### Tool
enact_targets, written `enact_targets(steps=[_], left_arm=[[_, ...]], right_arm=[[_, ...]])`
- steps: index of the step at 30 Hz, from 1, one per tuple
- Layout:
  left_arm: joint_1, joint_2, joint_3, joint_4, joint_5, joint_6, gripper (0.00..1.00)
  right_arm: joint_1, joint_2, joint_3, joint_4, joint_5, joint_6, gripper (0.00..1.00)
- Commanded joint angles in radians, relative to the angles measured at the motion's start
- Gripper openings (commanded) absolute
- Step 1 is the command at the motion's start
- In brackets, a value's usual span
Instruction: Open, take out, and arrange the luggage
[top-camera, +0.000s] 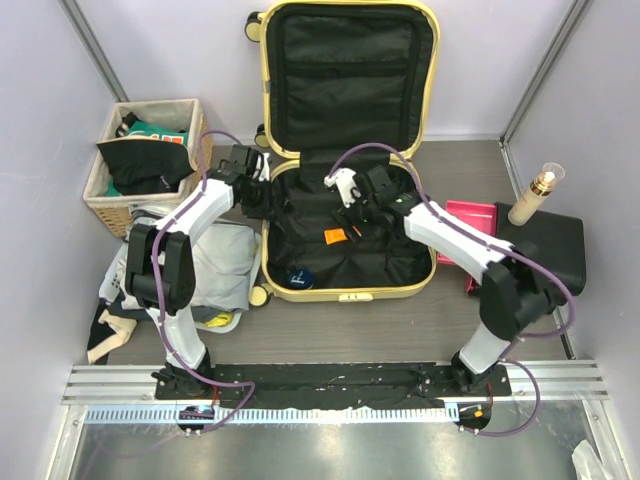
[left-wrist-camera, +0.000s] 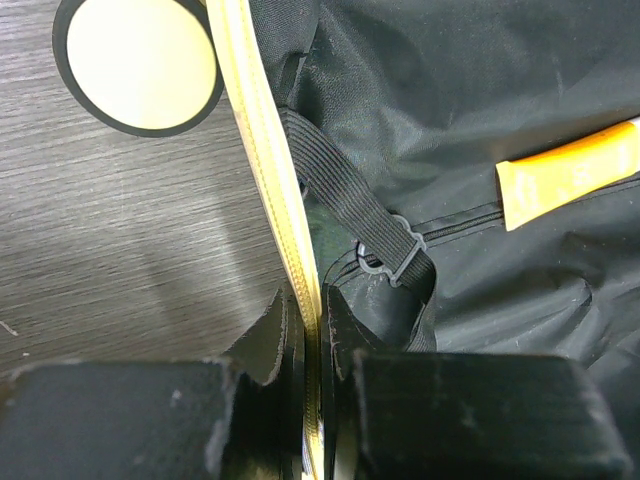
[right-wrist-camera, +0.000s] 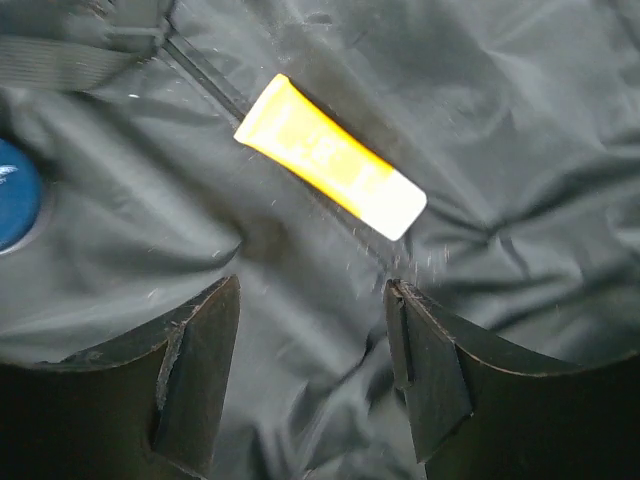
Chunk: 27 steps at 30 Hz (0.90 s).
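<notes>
The pale-yellow luggage (top-camera: 350, 296) lies open, its lid (top-camera: 345, 75) propped against the back wall and black lining showing in both halves. My left gripper (top-camera: 262, 195) is shut on the lower shell's left rim (left-wrist-camera: 265, 150); its jaws (left-wrist-camera: 312, 330) pinch the yellow zipper edge, and a cream caster wheel (left-wrist-camera: 138, 62) lies just outside. My right gripper (top-camera: 352, 215) hovers open over the lining (right-wrist-camera: 312, 310), with nothing between its fingers. An orange tube (right-wrist-camera: 330, 158) with a white end lies on the lining just beyond the fingertips. A blue round thing (right-wrist-camera: 15, 195) sits to its left.
A wicker basket (top-camera: 140, 165) of clothes stands at the left. A grey clothes pile (top-camera: 215, 270) lies beside the luggage's left side. To the right lie a pink flat item (top-camera: 470, 220), a black case (top-camera: 545, 245) and a tall bottle (top-camera: 535, 195).
</notes>
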Motion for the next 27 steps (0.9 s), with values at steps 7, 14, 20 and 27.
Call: enact_targets(steps=[7, 14, 20, 27], left_arm=[[-0.038, -0.035, 0.074, 0.006, 0.123, 0.055, 0.00], [-0.038, -0.024, 0.076, 0.006, 0.130, 0.057, 0.00], [-0.039, -0.020, 0.079, 0.005, 0.133, 0.057, 0.00], [-0.036, -0.020, 0.080, 0.000, 0.133, 0.057, 0.00]], right_arm=[[-0.007, 0.294, 0.200, 0.015, -0.040, -0.293, 0.68], [-0.007, 0.365, 0.191, 0.067, -0.015, -0.360, 0.68], [-0.013, 0.400, 0.179, 0.076, -0.057, -0.372, 0.67], [-0.016, 0.403, 0.105, 0.225, 0.015, -0.352, 0.64]])
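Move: The orange tube lies on the suitcase floor, about 7 cm ahead of the right hand, 4 cm to its left and 13 cm down. The blue tin, also on the floor, is roughly 10 cm left of the tube and 10 cm nearer the base. The suitcase's right rim runs some 13 cm to the right hand's right, 4 cm lower and 4 cm ahead. From the left hand, pinching the left rim, the tube is 17 cm right, 2 cm ahead, 8 cm lower. Towards the orange tube's white-cap end the right hand sinks about 11 cm, swinging some 5 cm forward and slightly left early on, then going almost straight down. The wrist turns about 15 degrees counter-clockwise and lowers its left side by a similar amount, bringing the still-open fingertips down on either side of the tube near its cap. ##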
